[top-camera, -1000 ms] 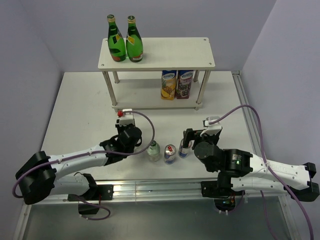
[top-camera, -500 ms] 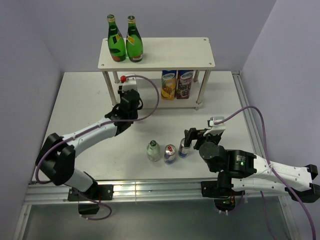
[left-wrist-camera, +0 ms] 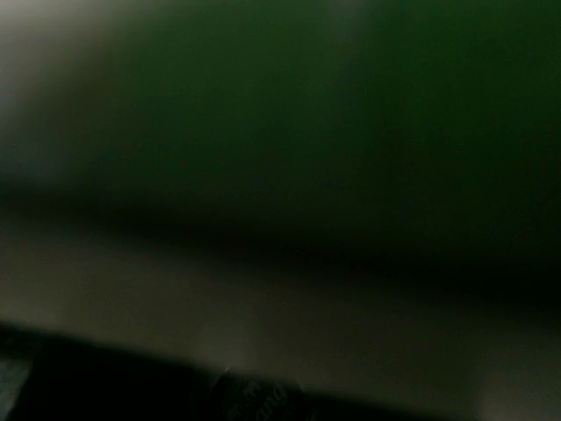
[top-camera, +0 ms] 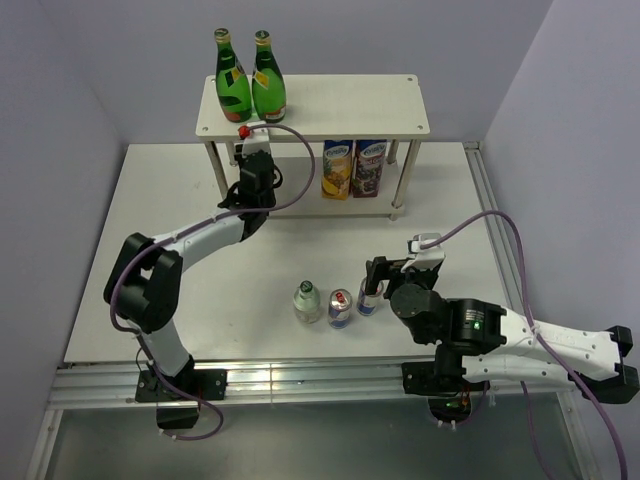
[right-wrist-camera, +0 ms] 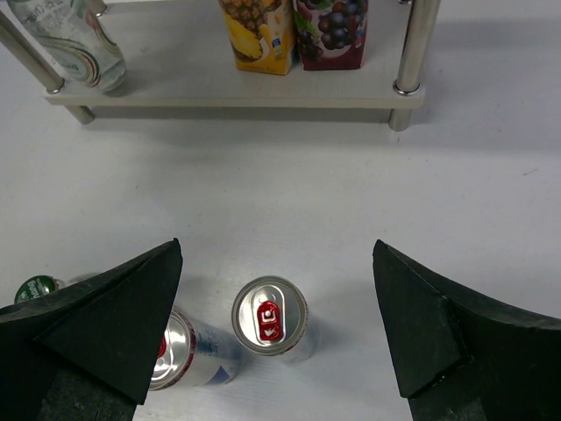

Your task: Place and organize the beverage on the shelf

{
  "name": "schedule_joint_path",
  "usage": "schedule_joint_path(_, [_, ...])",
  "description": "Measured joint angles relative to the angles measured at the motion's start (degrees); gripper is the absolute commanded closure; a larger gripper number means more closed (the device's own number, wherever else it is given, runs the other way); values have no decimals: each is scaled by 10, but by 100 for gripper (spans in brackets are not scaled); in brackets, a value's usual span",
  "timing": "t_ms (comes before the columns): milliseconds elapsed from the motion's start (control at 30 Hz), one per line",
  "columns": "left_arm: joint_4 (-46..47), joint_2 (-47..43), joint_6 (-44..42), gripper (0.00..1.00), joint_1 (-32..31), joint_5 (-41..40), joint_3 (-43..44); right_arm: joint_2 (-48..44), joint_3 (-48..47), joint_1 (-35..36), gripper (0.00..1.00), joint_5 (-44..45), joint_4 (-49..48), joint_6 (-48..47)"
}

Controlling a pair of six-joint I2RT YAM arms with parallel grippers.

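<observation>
Two green glass bottles (top-camera: 233,92) (top-camera: 268,92) stand at the left end of the shelf's (top-camera: 350,105) top board. A small clear bottle (right-wrist-camera: 66,39) rests at the left end of the lower board, where my left gripper (top-camera: 252,170) reaches in under the top board. Its jaws are hidden and its own view is dark; it is shut on that bottle. Another clear bottle (top-camera: 308,301) and two slim cans (top-camera: 340,308) (top-camera: 368,298) stand on the table. My right gripper (right-wrist-camera: 275,246) hangs open above the right-hand can (right-wrist-camera: 269,314), not touching it.
Two juice cartons (top-camera: 337,168) (top-camera: 369,166) stand on the right half of the lower board, by the metal posts (right-wrist-camera: 410,53). The second can (right-wrist-camera: 180,351) and the clear bottle's green cap (right-wrist-camera: 35,288) sit just left of my right gripper's left finger.
My left arm has stretched from the table's front, beside the clear bottle, up to the shelf's lower board. The right arm has barely shifted and stays open.
</observation>
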State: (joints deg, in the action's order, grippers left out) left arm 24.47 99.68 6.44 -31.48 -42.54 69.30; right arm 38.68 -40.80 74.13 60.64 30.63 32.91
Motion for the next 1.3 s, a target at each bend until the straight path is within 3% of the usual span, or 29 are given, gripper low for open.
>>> schedule_joint_path(367, [94,31,-13,100,8,-4,2,30,0,0,4,2,0,-3])
schedule_joint_path(833, [225,46,-8,100,9,-21,-57,37,0,0,4,4,0,-4])
schedule_joint_path(933, [242,53,-8,80,9,-30,-57,39,0,0,4,4,1,-3])
schedule_joint_path(967, [247,56,-8,63,9,-34,-57,39,0,0,4,4,1,-3])
schedule_joint_path(1000, [249,57,-8,54,9,-36,-57,39,0,0,4,4,1,-3])
schedule_joint_path(1167, [259,63,-7,34,9,-44,-51,39,0,0,4,5,1,-3])
schedule_joint_path(1300, [259,66,-6,31,9,-49,-48,39,0,0,4,6,1,-3])
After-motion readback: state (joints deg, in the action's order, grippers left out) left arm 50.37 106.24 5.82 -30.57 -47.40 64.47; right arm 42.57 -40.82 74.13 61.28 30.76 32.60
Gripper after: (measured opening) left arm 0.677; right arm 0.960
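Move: At the left end of the lower shelf deck, the standing spot for the clear bottle held in the left hand lies about 2 cm ahead, 1 cm left and 14 cm below. The shelf's left front post is some 6 cm left and 2 cm nearer. On the same deck, the pineapple carton stands roughly 19 cm right and 3 cm ahead, the grape carton 26 cm right and 3 cm ahead. From the right hand, that spot is about 32 cm ahead, 35 cm left and 13 cm below. Easing about 1.5 cm forward with a slight rise, the left hand then draws back half a centimetre and dips roughly 1 cm under the upper board. All the while its wrist tips the fingers up some 10 degrees and rolls its left side down to right the clear bottle; after a last nudge forward and left, the fingers open to let go, staying around the bottle. ##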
